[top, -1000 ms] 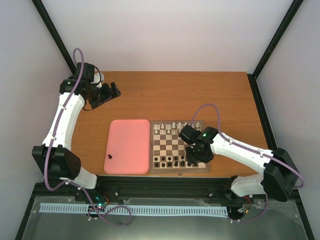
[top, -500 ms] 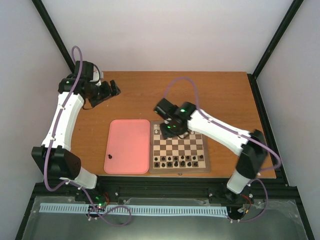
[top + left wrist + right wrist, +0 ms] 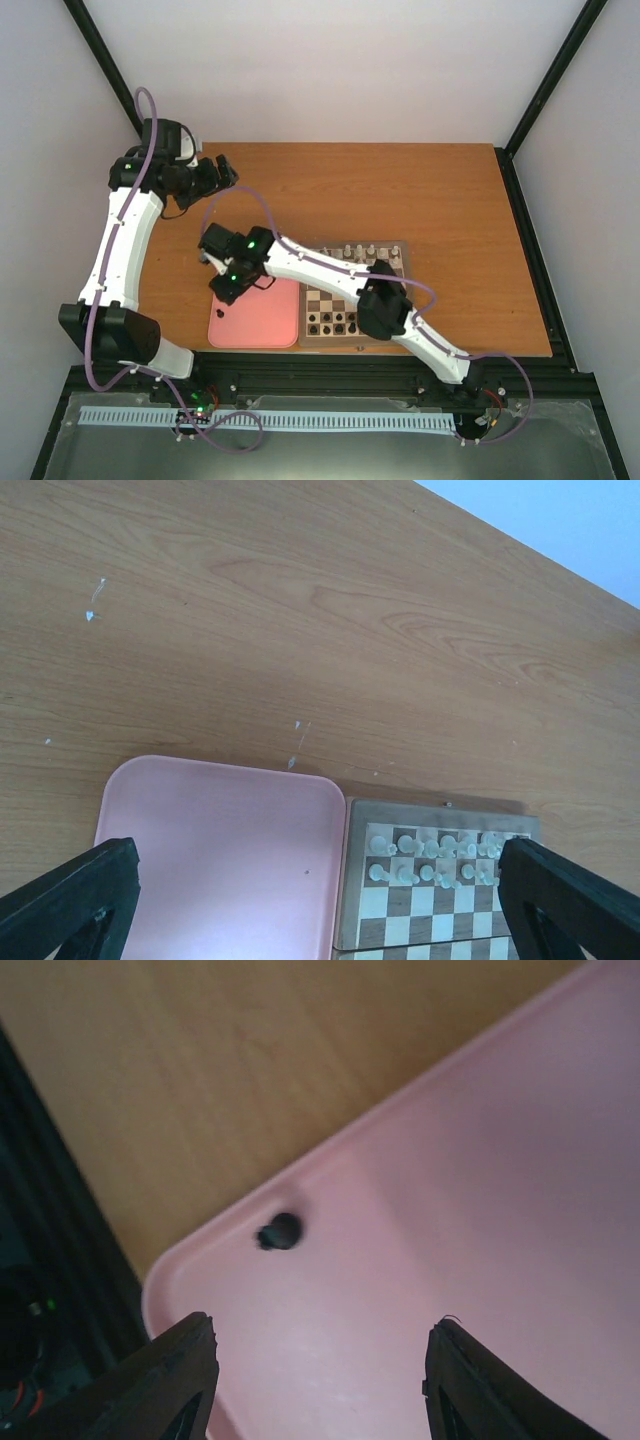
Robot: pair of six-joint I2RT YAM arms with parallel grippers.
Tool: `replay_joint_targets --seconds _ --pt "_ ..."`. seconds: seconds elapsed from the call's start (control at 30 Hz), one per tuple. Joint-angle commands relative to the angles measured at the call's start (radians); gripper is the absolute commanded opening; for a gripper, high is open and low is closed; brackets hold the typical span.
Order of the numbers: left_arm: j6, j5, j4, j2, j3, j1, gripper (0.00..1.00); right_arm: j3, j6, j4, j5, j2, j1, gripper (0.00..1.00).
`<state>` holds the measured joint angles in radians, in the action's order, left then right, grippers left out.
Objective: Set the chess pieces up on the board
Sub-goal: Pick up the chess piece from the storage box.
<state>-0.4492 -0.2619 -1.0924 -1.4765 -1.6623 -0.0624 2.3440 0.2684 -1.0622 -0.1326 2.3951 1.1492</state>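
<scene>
One black chess piece (image 3: 280,1231) lies near a corner of the pink tray (image 3: 480,1190); from above that same piece (image 3: 219,313) sits at the tray's near-left. My right gripper (image 3: 320,1345) hovers open over the tray, the piece ahead of its fingertips and not between them. In the top view the right gripper (image 3: 224,287) reaches across from the board (image 3: 325,303). A row of black pieces (image 3: 330,322) stands on the board's near edge. My left gripper (image 3: 222,172) is open and empty, far back left above the table.
White pieces (image 3: 430,855) fill the board's (image 3: 440,920) far rows. My right arm (image 3: 330,268) crosses over the board and hides part of it. The pink tray (image 3: 220,860) lies left of the board. A black frame rail (image 3: 330,380) runs along the table's near edge.
My right arm swung from the board's near right, over its far rows, across to the pink tray, and its jaws opened wider. The left arm shifted only slightly.
</scene>
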Motion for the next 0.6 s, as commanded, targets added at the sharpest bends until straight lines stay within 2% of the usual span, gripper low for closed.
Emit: replay_joint_targets --seconds 0.0,0.17,0.57 --pt "0.001 -0.019 0.005 0.028 -0.012 -0.005 1.00 0.093 -0.094 -0.028 -0.113 0.083 0.029 0.58" --pt "-0.003 -0.024 0.006 0.032 -0.005 -0.007 1.00 0.099 -0.097 0.010 -0.167 0.136 0.037 0.57" --pt "-0.005 -0.020 0.016 0.052 0.022 -0.006 1.00 0.137 -0.095 0.079 -0.173 0.215 0.038 0.54"
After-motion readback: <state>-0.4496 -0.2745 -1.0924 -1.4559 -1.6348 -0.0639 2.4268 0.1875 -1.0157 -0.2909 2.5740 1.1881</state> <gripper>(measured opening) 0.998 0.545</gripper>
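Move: The last black chess piece, a rook, stands in the pink storage box about 4 cm back and 4 cm to the left of my right hand, some 8 cm below it. The box's left rim runs about 2 cm farther left of it, and the chessboard's middle lies 27 cm to my right hand's right and 1 cm ahead. From my left hand, the rook is about 20 cm back, 3 cm left and 25 cm down. My right hand sinks about 6 cm into the near-left part of the storage box towards the lone rook, drawing back some 4 cm and edging left about as much; most of the backward travel comes early, then it is mainly down. The wrist turns some 10 degrees counter-clockwise while the fingers stay a little over half open, stopping short of the rook. ##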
